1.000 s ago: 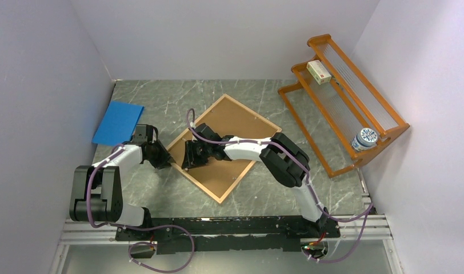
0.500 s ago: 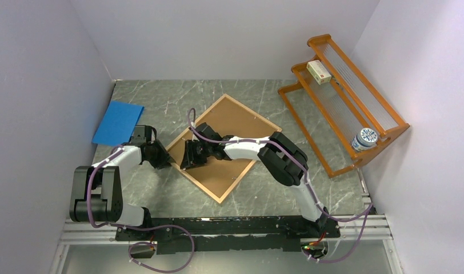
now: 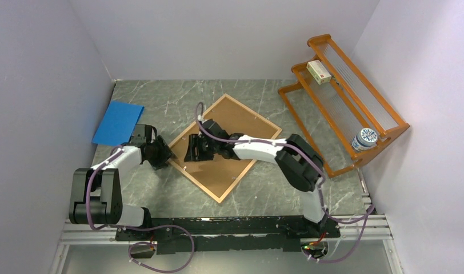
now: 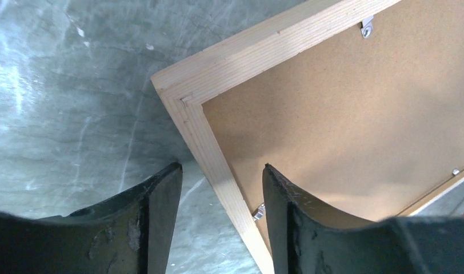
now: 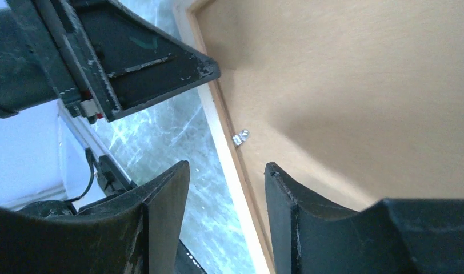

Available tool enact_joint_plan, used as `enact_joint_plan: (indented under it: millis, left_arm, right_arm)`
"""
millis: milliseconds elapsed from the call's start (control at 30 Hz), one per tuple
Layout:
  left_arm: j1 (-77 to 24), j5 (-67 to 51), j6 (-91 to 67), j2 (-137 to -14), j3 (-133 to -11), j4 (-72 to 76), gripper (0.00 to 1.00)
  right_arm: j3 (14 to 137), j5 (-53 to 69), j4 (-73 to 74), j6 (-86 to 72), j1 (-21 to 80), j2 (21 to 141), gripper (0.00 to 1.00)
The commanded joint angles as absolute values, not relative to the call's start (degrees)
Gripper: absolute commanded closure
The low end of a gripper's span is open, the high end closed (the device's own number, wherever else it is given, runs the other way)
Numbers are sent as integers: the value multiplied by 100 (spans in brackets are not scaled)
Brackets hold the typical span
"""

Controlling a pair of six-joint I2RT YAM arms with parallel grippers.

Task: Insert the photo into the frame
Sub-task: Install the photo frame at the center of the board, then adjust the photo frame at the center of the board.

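Note:
The frame [image 3: 253,112] lies face down on the marble table, turned like a diamond, with a brown hardboard backing panel [image 3: 235,123] filling it. The photo is hidden. My left gripper [image 3: 166,154] is open at the frame's left corner. In the left wrist view its jaws [image 4: 221,168] straddle the pale wooden border [image 4: 258,51] with a gap on each side. My right gripper [image 3: 190,153] is open a little farther along that edge. In the right wrist view its jaws [image 5: 227,165] stand over the border [image 5: 221,131], and a left finger [image 5: 138,57] shows beyond it. Neither gripper grips anything.
A plain blue sheet [image 3: 118,123] lies at the table's left edge by the wall. An orange slatted rack [image 3: 344,108] stands at the right, holding a small box [image 3: 319,72] and a blue-and-white cup [image 3: 365,138]. Small metal clips [image 4: 366,27] hold the backing.
Both grippers have opened and let go of the frame's left edge. The right wrist has shifted slightly back and right over the backing. The frame has not visibly moved.

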State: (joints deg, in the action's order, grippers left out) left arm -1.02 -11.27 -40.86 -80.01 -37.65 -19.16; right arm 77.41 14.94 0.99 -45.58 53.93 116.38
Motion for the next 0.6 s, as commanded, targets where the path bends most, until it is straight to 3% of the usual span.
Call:
enact_joint_plan:
  millis: [0,133,300,567]
  left_arm:
    - [-118,-742,-4038,-7765,-3972,-1957,36]
    - [-114,-726,-4151,-7688,-3944,-1936,25]
    - [-115,-778,-4289,-7580,-3858,-1963,21]
    - [-119,-1029,-4392,-7555,-3704,-1976,19]
  right_arm:
    - [7517,234,708,-3929,4976,10582,43]
    - [7559,-496,1343,-3237,4234,10337,31]
    - [8119,-1341,2017,-2585,3203,10778,15]
    - [9187,-2010,2429,-2021,2250,11659,8]
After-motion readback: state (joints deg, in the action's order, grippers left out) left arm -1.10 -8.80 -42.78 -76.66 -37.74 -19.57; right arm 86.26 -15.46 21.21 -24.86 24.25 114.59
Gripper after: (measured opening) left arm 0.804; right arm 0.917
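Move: The frame lies face down and turned about 45 degrees. From the right hand, the middle of its far-right rail is some 25 cm ahead, 30 cm to the right and 4 cm lower; the brown backing's middle is 6 cm ahead and 16 cm right, the frame's far corner 31 cm ahead and 17 cm right. For the left hand, the frame's left corner is only about 3 cm ahead and 3 cm left, just below. The frame's far-right rail is what the right hand heads for: already clear of the near-left rail, it swings fast, about 29 cm right and 22 cm forward over the backing, rising some 5 cm and sinking again, wrist turning some 35 degrees clockwise and rolling left side down, fingers opening nearly fully. At the left corner, the left hand opens wider around the rail and eases up about 1.5 cm. ##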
